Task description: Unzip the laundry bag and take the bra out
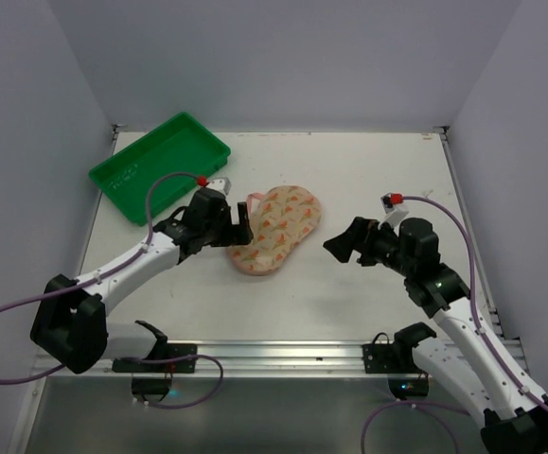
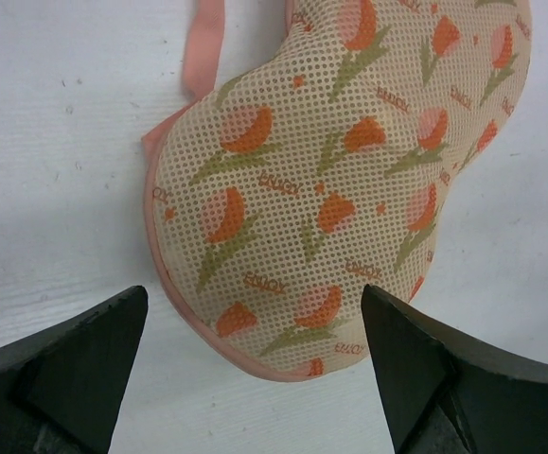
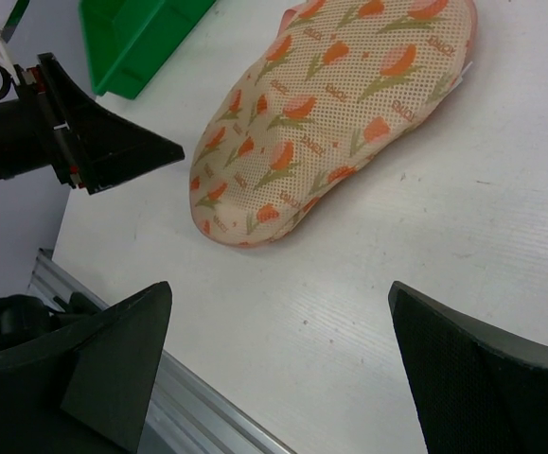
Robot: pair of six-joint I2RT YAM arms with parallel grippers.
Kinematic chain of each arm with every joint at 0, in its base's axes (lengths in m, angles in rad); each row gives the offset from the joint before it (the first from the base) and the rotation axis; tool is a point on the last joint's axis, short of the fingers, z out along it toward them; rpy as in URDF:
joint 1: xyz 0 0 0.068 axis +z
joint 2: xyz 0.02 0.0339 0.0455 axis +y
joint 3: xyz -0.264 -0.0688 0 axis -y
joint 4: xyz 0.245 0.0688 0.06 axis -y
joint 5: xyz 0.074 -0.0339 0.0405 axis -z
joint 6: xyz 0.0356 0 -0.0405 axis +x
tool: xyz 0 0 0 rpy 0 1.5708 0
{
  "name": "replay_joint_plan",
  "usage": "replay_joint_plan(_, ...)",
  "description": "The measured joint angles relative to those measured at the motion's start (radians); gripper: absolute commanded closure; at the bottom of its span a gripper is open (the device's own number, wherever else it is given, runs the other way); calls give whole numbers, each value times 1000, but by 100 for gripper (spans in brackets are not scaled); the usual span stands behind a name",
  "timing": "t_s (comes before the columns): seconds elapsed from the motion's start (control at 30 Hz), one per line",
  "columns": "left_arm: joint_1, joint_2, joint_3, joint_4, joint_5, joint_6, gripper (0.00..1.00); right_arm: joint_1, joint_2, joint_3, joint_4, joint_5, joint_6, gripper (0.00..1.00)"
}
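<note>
The laundry bag (image 1: 275,227) is a cream peanut-shaped mesh case with orange tulip print and pink trim, lying zipped shut mid-table. A pink loop (image 2: 204,47) sticks out at its far left. My left gripper (image 1: 238,229) is open at the bag's left end, and in the left wrist view (image 2: 253,322) its fingers flank the bag's (image 2: 340,180) near lobe without touching. My right gripper (image 1: 342,244) is open and empty, to the right of the bag and apart from it. The right wrist view shows the bag (image 3: 326,113) ahead and the left fingers (image 3: 113,151). The bra is hidden.
A green plastic tray (image 1: 157,165) stands at the back left, also in the right wrist view (image 3: 132,38). Grey walls close in the table on three sides. An aluminium rail (image 1: 283,355) runs along the near edge.
</note>
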Motion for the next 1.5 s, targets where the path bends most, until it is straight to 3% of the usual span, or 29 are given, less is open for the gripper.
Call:
replay_joint_plan(0.33,-191,169,192,-21,-149,103,0,0,-20,0,-30,80,29,1)
replay_joint_plan(0.57,-176,219,208,-59,-252,166,0,0,-29,-2,-54,89,37,1)
replay_joint_plan(1.1,-185,261,173,-67,-159,178,0,0,-24,-17,-59,100,70,1)
replay_joint_plan(1.5,-312,643,672,-37,-323,273,0,0,-91,-41,-81,199,124,1)
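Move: Lying on the table, the laundry bag has its middle about 4 cm ahead of the left hand, 9 cm to its right and 9 cm below. The pink strap is some 12 cm ahead, 4 cm right and 10 cm below that hand; the green tray is roughly 22 cm ahead and 20 cm left of it, also about 9 cm below. For the right hand, the bag's middle is about 11 cm ahead, 14 cm left and 18 cm below. Sweeping right over the bag towards its far lobe, the left hand travels about 15 cm right and 8 cm forward: first a short shift right, then a dip of some 4 cm, then a quick rise and reach right-forward. Its fingers stay wide open, the wrist rolling left side up and turning clockwise. The open right hand eases 3 cm right, turning clockwise. ##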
